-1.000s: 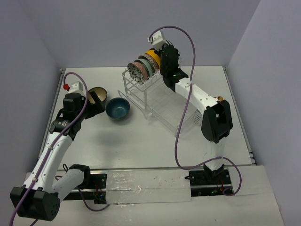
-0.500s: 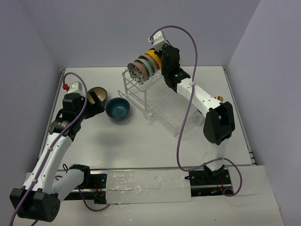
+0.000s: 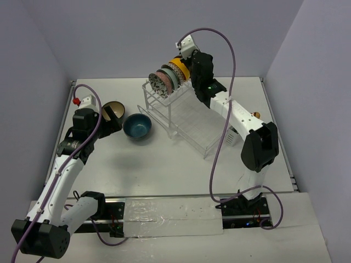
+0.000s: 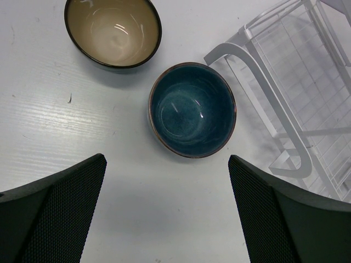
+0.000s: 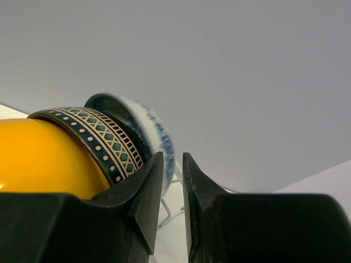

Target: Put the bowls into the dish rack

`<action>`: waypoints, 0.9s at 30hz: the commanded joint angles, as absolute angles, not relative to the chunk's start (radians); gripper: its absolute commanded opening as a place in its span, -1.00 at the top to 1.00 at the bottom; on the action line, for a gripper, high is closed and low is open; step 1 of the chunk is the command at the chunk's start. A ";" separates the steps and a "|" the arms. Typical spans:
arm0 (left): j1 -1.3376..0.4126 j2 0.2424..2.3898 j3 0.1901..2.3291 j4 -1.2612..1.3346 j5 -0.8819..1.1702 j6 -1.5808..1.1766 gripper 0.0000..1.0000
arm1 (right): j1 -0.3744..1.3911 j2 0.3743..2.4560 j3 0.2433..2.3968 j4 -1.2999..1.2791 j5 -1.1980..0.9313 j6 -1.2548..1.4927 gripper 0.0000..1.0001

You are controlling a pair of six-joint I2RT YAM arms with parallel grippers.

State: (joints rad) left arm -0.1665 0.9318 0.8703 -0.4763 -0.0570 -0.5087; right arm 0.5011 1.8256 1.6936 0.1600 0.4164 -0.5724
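Note:
Several bowls [image 3: 167,79] stand on edge in a row on the upper shelf of the dish rack [image 3: 192,123]. The yellow one [image 5: 38,159] is at the row's far end, with a blue-patterned bowl [image 5: 156,129] beyond it. My right gripper [image 5: 173,159] sits just behind the yellow bowl [image 3: 178,66], open by a narrow gap with nothing between its fingers. A dark blue bowl [image 4: 192,109] and a brown bowl with a cream inside [image 4: 112,33] rest on the table left of the rack [image 4: 307,109]. My left gripper [image 4: 167,161] hovers wide open pointing toward the dark blue bowl [image 3: 137,126].
The rack's lower tray [image 3: 205,134] holds nothing that I can see. A small side holder [image 3: 229,137] hangs on the rack's right end, with a small gold object [image 3: 255,114] beside the right arm. Grey walls close in the table on three sides.
My right gripper's jaws have parted a little beside the yellow bowl, and that arm's elbow has swung to the right. The left arm and both table bowls have not moved.

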 commanded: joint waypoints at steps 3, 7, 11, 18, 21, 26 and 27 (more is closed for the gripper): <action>-0.160 0.911 0.865 -0.446 -0.048 -0.488 -0.97 | 0.494 1.726 1.690 0.170 0.379 -0.531 0.39; -0.160 0.911 0.867 -0.446 -0.048 -0.489 -0.97 | 0.495 1.697 1.663 0.164 0.362 -0.515 0.35; -0.158 0.916 0.865 -0.449 -0.048 -0.494 -0.97 | 0.494 1.657 1.643 0.153 0.382 -0.489 0.32; -0.152 0.956 0.870 -0.463 -0.035 -0.520 -0.97 | 0.495 1.470 1.546 0.078 0.394 -0.350 -0.11; -0.152 0.983 0.870 -0.471 -0.029 -0.538 -0.98 | 0.495 1.363 1.470 0.046 0.370 -0.264 -0.42; -0.152 1.041 0.884 -0.497 -0.046 -0.587 -0.98 | 0.495 1.153 1.258 0.060 0.327 -0.131 -0.78; -0.152 1.049 0.885 -0.505 -0.054 -0.598 -0.98 | 0.495 1.122 1.197 0.061 0.327 -0.109 -0.83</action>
State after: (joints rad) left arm -0.1566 1.0271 0.8700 -0.4911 -0.0494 -0.5488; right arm 0.4995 1.2240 1.2957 0.0505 0.3508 -0.2371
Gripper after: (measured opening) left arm 0.989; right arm 0.891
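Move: From the left gripper the teal bowl is about 7 cm ahead, 6 cm right and 14 cm below; the tan bowl is some 15 cm ahead, 6 cm left at the same depth. From the right gripper, the blue-white bowl in the rack is about 3 cm ahead, 4 cm left and slightly lower, the yellow bowl roughly level ahead and 9 cm left, and the teal bowl some 20 cm back, 29 cm left, 30 cm below. Draw the right gripper back from the racked bowls about 15 cm, climbing some 6 cm and easing right, rolling its left side up about 20 degrees while the barely parted fingers spread nearly wide. Hold the left gripper open, then late on start sinking it about 3 cm towards the teal bowl, tipping slightly down. ##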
